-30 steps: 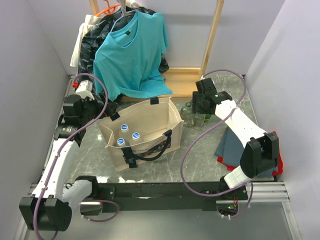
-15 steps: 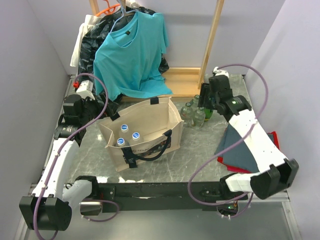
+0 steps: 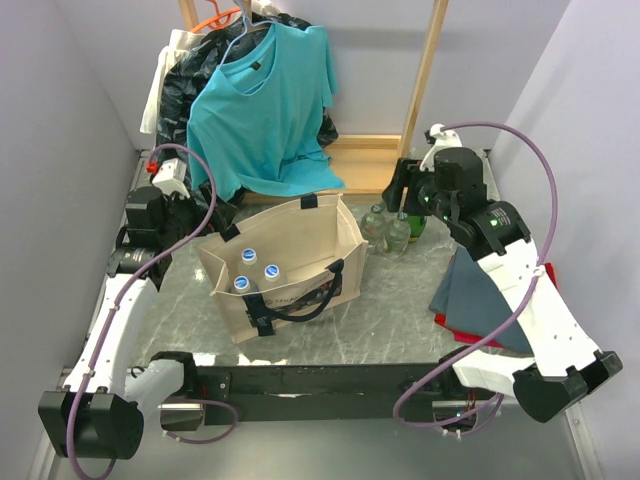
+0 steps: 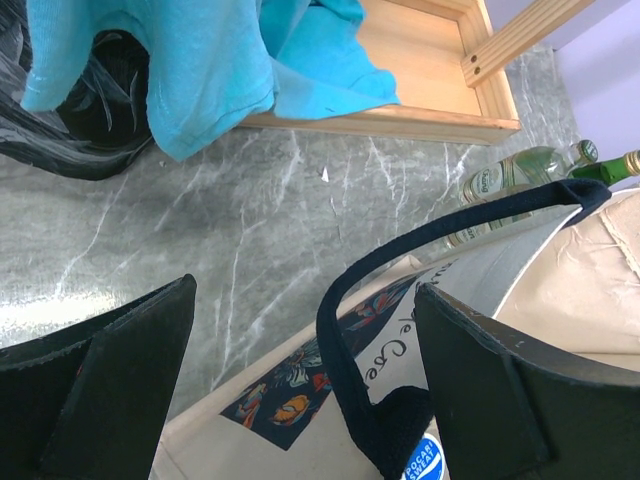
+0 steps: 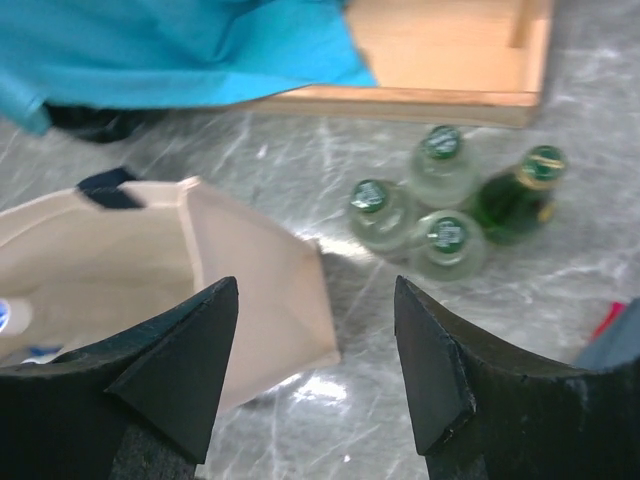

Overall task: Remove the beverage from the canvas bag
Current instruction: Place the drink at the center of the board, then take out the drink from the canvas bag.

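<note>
The beige canvas bag point(image 3: 300, 250) stands open mid-table with black strap handles. Three white-capped beverage bottles point(image 3: 271, 272) stand inside its left half. My left gripper point(image 3: 183, 215) is open at the bag's far left corner. In the left wrist view its fingers point(image 4: 110, 370) straddle the bag's strap point(image 4: 345, 310) above the dark printed picture point(image 4: 290, 395), without touching. A blue-labelled cap point(image 4: 425, 462) shows below. My right gripper point(image 3: 405, 188) is open and empty, raised above the bag's right end point(image 5: 250, 270) and the table bottles.
Three clear glass bottles point(image 3: 385, 228) and a green one point(image 3: 415, 222) stand right of the bag; they also show in the right wrist view point(image 5: 445, 240). A teal T-shirt point(image 3: 265, 100), black plastic bag point(image 3: 185, 75) and wooden rack point(image 3: 425, 70) fill the back. Folded grey and red cloths point(image 3: 470, 290) lie right.
My right arm has lifted away from the glass bottles and shifted slightly toward the back. The left arm has barely moved.
</note>
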{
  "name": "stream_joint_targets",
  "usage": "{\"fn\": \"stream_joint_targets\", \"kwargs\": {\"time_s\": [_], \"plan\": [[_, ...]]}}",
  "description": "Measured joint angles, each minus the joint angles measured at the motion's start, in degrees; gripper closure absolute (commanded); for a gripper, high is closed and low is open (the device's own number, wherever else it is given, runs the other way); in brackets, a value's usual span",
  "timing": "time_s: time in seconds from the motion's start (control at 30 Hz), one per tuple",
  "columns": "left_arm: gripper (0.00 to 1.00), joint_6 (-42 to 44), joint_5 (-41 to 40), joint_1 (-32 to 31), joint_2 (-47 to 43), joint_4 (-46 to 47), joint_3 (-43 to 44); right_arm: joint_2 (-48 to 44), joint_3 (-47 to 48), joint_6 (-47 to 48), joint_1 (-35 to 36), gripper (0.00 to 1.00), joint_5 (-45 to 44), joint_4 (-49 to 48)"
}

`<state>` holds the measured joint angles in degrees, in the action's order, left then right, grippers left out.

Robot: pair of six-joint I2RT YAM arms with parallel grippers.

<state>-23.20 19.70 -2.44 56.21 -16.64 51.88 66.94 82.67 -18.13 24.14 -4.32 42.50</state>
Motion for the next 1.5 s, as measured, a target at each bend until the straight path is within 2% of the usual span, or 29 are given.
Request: {"fn": "stream_joint_targets", "kwargs": {"time_s": [0.17, 0.4, 0.67, 0.83, 1.2, 1.5], "plan": [[0.04, 0.02, 0.0, 0.0, 0.0, -0.46, 0.0, 1.14, 2.73, 0.35, 4.11, 0.29, 0.2, 1.33], [0.04, 0.0, 0.0, 0.0, 0.0, -0.39, 0.0, 5.01, 8.28, 1.33, 13.88, 0.28, -3.82, 1.77], [0.04, -0.02, -0.02, 0.0, -0.46, -0.37, 0.0, 13.33, 16.48, 2.62, 22.38, 0.27, -6.14, 3.91], [0.04, -0.04, -0.02, 0.0, -0.87, -0.35, 0.0, 16.61, 17.16, 2.82, 26.93, 0.27, -6.45, 4.76], [0.04, -0.11, -0.07, 0.0, -1.99, -0.35, 0.0, 25.64, 21.7, 3.06, 32.61, 0.27, -5.01, 7.04], [0.04, -0.15, -0.11, 0.0, -3.52, -0.37, -0.11, 30.71, 22.51, 3.08, 34.42, 0.27, -3.93, 8.04]]}}
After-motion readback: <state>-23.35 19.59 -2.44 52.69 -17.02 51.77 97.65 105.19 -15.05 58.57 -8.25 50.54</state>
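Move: The nearest of the three Pocari bottles in the canvas bag stands about 26 cm to the right hand's left, 11 cm back and 23 cm below it. From that bottle, one neighbour is some 5 cm farther left and 3 cm farther out, the other 6 cm farther left and 4 cm nearer the base. A clear glass bottle stands 5 cm ahead and 2 cm right of the hand. For the left hand, the nearest Pocari bottle is roughly 11 cm back, 9 cm right and 15 cm down. Leftward in one quick sweep of about 23 cm, the empty right hand leaves the glass bottles for the mouth of the canvas bag, drawing back some 6 cm as it goes. It first lifts slightly, then sinks into a descent towards the Pocari bottles, turning roughly 30 degrees counter-clockwise with its fingers kept open. ##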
